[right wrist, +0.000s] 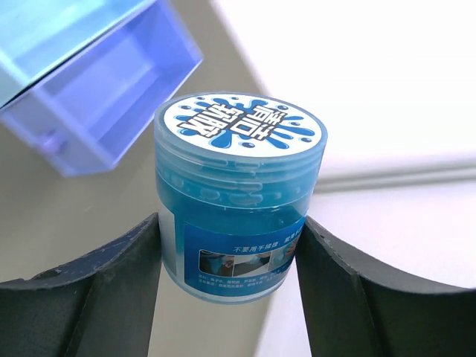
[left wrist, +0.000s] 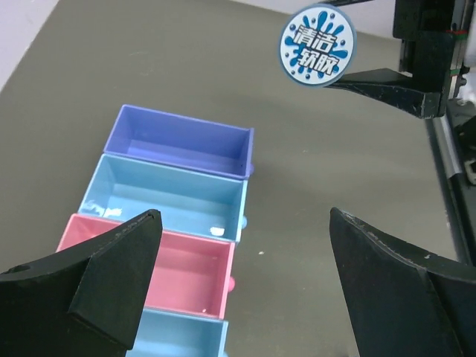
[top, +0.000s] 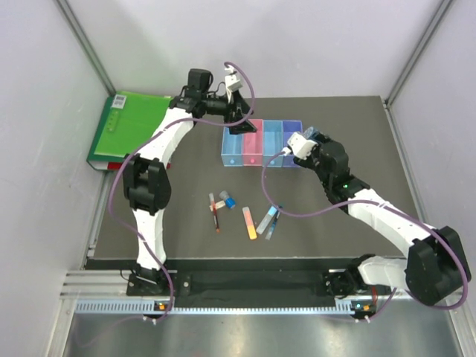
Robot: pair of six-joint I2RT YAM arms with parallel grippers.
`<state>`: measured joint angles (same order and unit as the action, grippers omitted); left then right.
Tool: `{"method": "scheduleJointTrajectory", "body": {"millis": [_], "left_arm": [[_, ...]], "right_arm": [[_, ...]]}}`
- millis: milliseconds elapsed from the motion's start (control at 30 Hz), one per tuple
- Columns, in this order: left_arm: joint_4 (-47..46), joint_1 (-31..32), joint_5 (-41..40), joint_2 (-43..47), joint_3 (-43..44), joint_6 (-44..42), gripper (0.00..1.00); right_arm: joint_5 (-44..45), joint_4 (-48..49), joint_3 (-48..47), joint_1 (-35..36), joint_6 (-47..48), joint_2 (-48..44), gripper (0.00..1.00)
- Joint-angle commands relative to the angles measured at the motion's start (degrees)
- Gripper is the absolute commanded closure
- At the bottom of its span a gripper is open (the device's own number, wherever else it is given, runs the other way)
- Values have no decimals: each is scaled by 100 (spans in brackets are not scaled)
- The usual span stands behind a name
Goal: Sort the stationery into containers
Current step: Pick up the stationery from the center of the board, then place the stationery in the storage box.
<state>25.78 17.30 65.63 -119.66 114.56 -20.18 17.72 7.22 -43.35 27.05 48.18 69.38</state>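
My right gripper (right wrist: 229,223) is shut on a round blue jar (right wrist: 238,193) with a printed lid, held just beside the purple bin (right wrist: 111,97). The jar's lid (left wrist: 317,44) also shows in the left wrist view. The containers (top: 262,141) form a row of four joined bins: light blue, pink (left wrist: 186,271), light blue (left wrist: 163,197) and purple (left wrist: 178,141). My left gripper (left wrist: 245,216) hangs open over the row's far edge, holding nothing. On the mat lie a red pen (top: 216,216), a blue-capped piece (top: 225,199), an orange-pink stick (top: 251,222), a grey stick (top: 265,219) and a blue pen (top: 274,222).
A big green folder (top: 126,126) lies at the back left, half off the dark mat (top: 342,216). White walls close in the table on three sides. Purple cables loop from both arms over the mat.
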Motion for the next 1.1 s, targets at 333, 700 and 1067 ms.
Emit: {"method": "scheduleJointTrajectory", "body": {"millis": [333,700,1067], "left_arm": [[-4309,247,900,-146,-619,3302,1],[-3985,423,723,-146,-549,2671,1],[-3254,608,680,-66,-584,1921,1]], "right_arm": [[65,2925,38,731,1905,207,100],[57,3101,-261,872,2046,558,100],[-31,3224,-375,872,2142,646,100]]}}
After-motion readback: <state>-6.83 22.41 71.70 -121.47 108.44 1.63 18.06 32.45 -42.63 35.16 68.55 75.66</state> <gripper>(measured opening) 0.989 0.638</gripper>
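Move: The jar, held in the right gripper, lies about 19 cm to the right of the open left hand, some 5 cm back and 5 below. From the right hand, the left gripper is therefore 19 cm left, 5 ahead and 5 above. Beneath the left hand, 3 cm right, 4 back and 23 down, is the pink bin; the purple bin sits 3 cm left, 1 ahead and 17 below the right hand. Hands converge: right brings the held jar about 7 cm left and up, left reaches 6 cm right, open. ##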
